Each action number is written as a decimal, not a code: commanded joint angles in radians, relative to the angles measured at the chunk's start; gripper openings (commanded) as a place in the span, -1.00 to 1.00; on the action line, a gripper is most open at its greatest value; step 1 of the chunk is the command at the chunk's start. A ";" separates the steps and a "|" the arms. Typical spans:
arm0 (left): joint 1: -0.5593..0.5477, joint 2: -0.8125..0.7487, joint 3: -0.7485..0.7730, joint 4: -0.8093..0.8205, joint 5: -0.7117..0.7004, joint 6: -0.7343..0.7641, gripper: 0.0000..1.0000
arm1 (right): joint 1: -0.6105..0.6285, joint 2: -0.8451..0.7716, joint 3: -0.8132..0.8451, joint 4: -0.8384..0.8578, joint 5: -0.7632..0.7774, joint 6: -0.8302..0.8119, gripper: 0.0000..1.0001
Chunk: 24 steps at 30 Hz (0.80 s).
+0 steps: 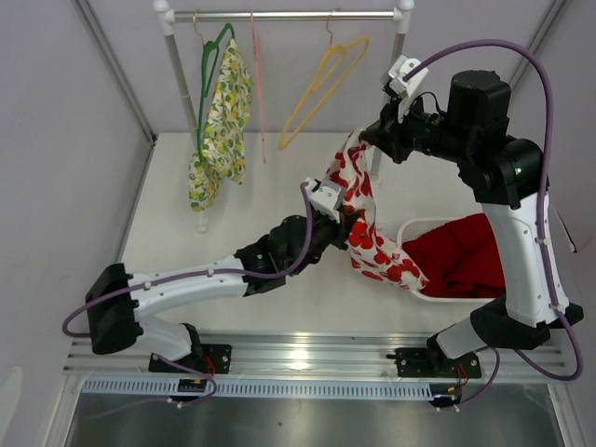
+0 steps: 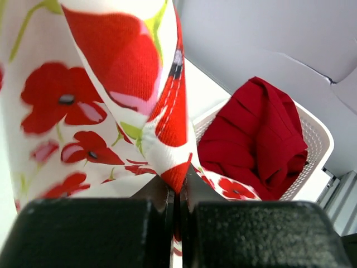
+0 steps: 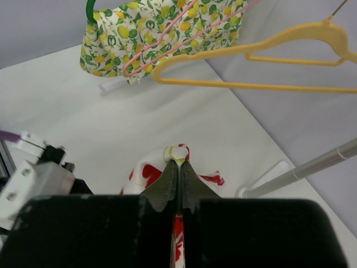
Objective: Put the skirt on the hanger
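Observation:
The skirt (image 1: pixel 358 191), white with red poppies, hangs stretched between both grippers above the table. My right gripper (image 1: pixel 365 140) is shut on its upper edge, just under the rail's right end. My left gripper (image 1: pixel 343 223) is shut on a lower fold. In the left wrist view a red point of the skirt (image 2: pixel 83 111) sits pinched in the left gripper (image 2: pixel 178 187). In the right wrist view the right gripper (image 3: pixel 178 164) pinches a rolled hem of the skirt (image 3: pixel 146 173). An empty yellow hanger (image 1: pixel 321 88) hangs on the rail, up and left of the right gripper; it also shows as the yellow hanger (image 3: pixel 251 85).
A thin pink hanger (image 1: pixel 258 84) and a green hanger (image 1: pixel 212 70) carrying a lemon-print garment (image 1: pixel 223 121) hang further left on the rail (image 1: pixel 279 15). A white basket (image 1: pixel 414 226) with a red garment (image 1: pixel 461 256) stands at the right. The rack's right post (image 3: pixel 312 167) is close by.

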 commanded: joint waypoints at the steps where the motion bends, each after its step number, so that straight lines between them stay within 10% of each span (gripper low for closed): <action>1: 0.028 -0.150 -0.015 0.006 -0.051 -0.008 -1.00 | 0.023 0.005 0.051 0.044 0.045 -0.030 -1.00; 12: 0.235 -0.343 0.134 -0.477 -0.001 -0.054 -1.00 | 0.036 0.018 0.006 0.067 0.200 -0.084 -1.00; 24: 0.426 -0.251 0.254 -0.654 0.431 0.027 -0.91 | 0.065 -0.151 -0.223 0.066 0.148 -0.136 -1.00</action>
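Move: Both hands already pinch the poppy skirt. The yellow hanger hangs about 32 cm ahead of the left hand, 6 cm to its left and 6 cm higher; the pink hanger is some 32 cm ahead, 22 left and 4 higher. The lemon skirt hangs roughly 32 cm ahead and 32 left, 5 lower. From the right hand, the yellow hanger is about 27 cm ahead, 11 left and 13 lower. Left hand sweeps its pinched skirt edge about 16 cm left, rising and edging forward; right keeps hold, sinking slightly. ##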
